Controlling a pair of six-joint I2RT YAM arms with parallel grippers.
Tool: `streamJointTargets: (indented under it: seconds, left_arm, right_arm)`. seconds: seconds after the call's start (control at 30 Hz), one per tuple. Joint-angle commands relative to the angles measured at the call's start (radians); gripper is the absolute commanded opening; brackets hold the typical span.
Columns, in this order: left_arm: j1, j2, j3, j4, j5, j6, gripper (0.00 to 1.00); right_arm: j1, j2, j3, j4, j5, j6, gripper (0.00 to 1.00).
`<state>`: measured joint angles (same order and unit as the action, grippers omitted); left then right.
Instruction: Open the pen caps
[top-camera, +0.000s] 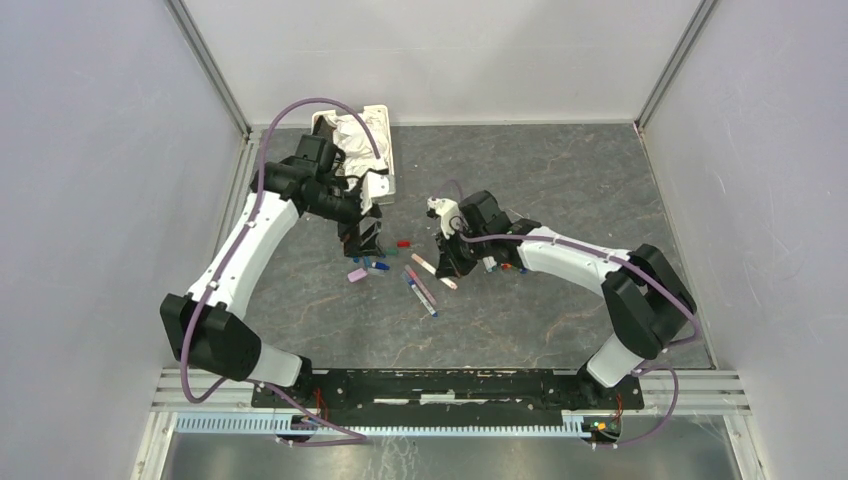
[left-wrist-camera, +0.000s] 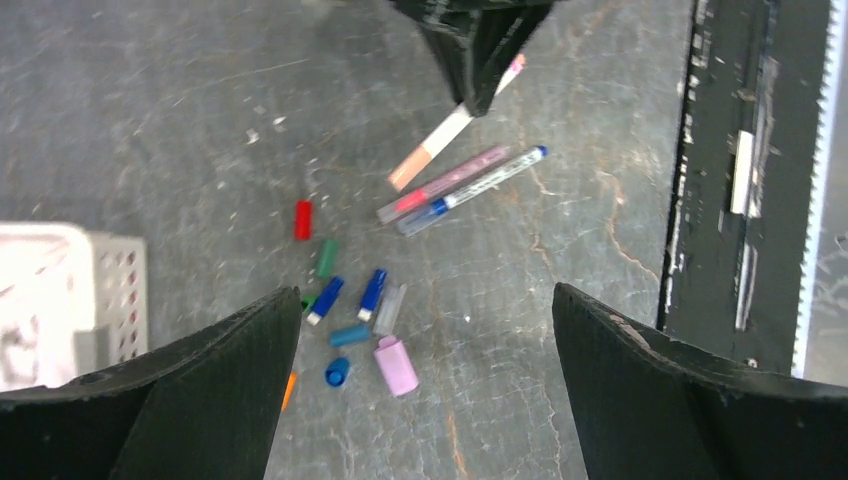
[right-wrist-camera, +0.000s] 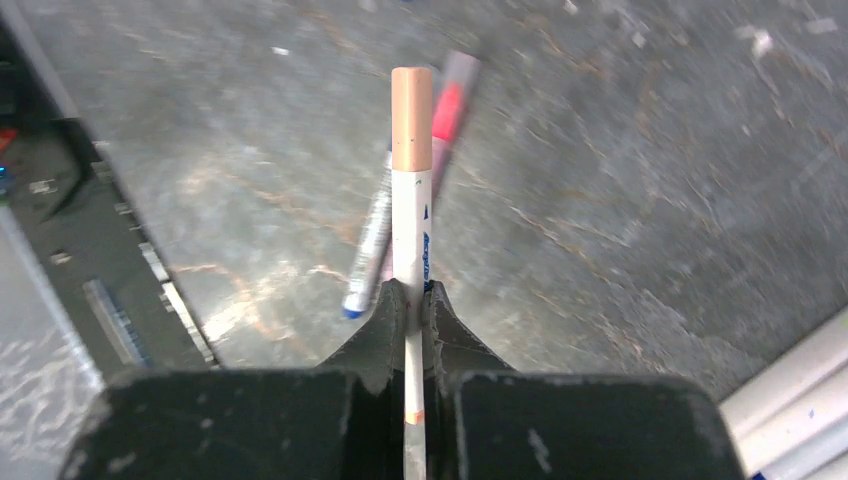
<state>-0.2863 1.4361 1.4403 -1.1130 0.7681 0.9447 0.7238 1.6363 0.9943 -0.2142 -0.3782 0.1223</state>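
My right gripper (right-wrist-camera: 412, 292) is shut on a white pen barrel (right-wrist-camera: 411, 230) whose peach cap (right-wrist-camera: 411, 118) points away from the jaws. From the left wrist view, that pen (left-wrist-camera: 445, 132) slants down from the right gripper (left-wrist-camera: 478, 95). Loose pen caps lie on the table below my open left gripper (left-wrist-camera: 425, 292): red (left-wrist-camera: 302, 219), green (left-wrist-camera: 326, 258), blue (left-wrist-camera: 372, 293), teal (left-wrist-camera: 350, 335), pink (left-wrist-camera: 396, 365) and others. Nothing sits between the left fingers. Overhead, the left gripper (top-camera: 362, 240) hangs over the caps and the right gripper (top-camera: 447, 262) is just to their right.
Two more pens lie side by side on the table, one pink-ended (left-wrist-camera: 442, 183) and one blue-tipped (left-wrist-camera: 480, 180). A white slotted basket (top-camera: 385, 150) with white cloth stands behind the left arm. The black base rail (left-wrist-camera: 745, 170) runs along the near edge.
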Motion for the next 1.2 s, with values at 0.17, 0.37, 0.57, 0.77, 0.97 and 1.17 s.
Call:
streamJointTargets:
  seconds: [0.17, 0.37, 0.57, 0.77, 0.97, 1.17]
  left_arm:
    - [-0.133, 0.008, -0.105, -0.067, 0.047, 0.249, 1.0]
    - [-0.196, 0.007, -0.158, -0.06, -0.008, 0.278, 0.94]
    - [-0.204, 0.004, -0.186, -0.012, -0.04, 0.259, 0.84]
    - [-0.207, 0.019, -0.178, 0.045, -0.057, 0.21, 0.53]
    - [-0.223, 0.016, -0.173, 0.046, -0.071, 0.217, 0.02]
    - [-0.228, 0.006, -0.164, 0.042, -0.063, 0.224, 0.02]
  right_arm:
    - [-0.005, -0.027, 0.13, -0.077, -0.445, -0.058, 0.0]
    - [-0.007, -0.017, 0.154, -0.039, -0.502, -0.02, 0.0]
    - [-0.007, -0.013, 0.167, -0.029, -0.521, -0.006, 0.0]
    - [-0.007, -0.007, 0.16, 0.01, -0.536, 0.029, 0.0]
    - [-0.007, -0.005, 0.152, 0.049, -0.536, 0.068, 0.15]
    - [0.019, 0.066, 0.178, 0.11, -0.568, 0.124, 0.37]
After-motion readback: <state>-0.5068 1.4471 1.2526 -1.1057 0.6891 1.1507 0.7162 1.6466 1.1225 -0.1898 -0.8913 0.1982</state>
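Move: The orange cap of the held white marker lies about 7 cm to the left hand's right, level fore and aft, and some 15 cm below. The loose red cap is 3 cm ahead and 3 cm right of the left hand, about 22 cm down. From the right hand the orange cap is 3 cm ahead, 5 cm left, at its height; the pink marker is 3 cm back, 4 cm left, the blue-and-white one 6 cm back, 4 cm left, both 6 cm down. The white marker, still pinched by its barrel in the right fingers, goes up about 8 cm, back and left, its hand swinging roughly 20 degrees counter-clockwise and tilting up. The left hand sinks and draws back, shifting a little right and turning clockwise, then shuts its wide-open fingers on the orange cap; the right fingers then part around the barrel. ##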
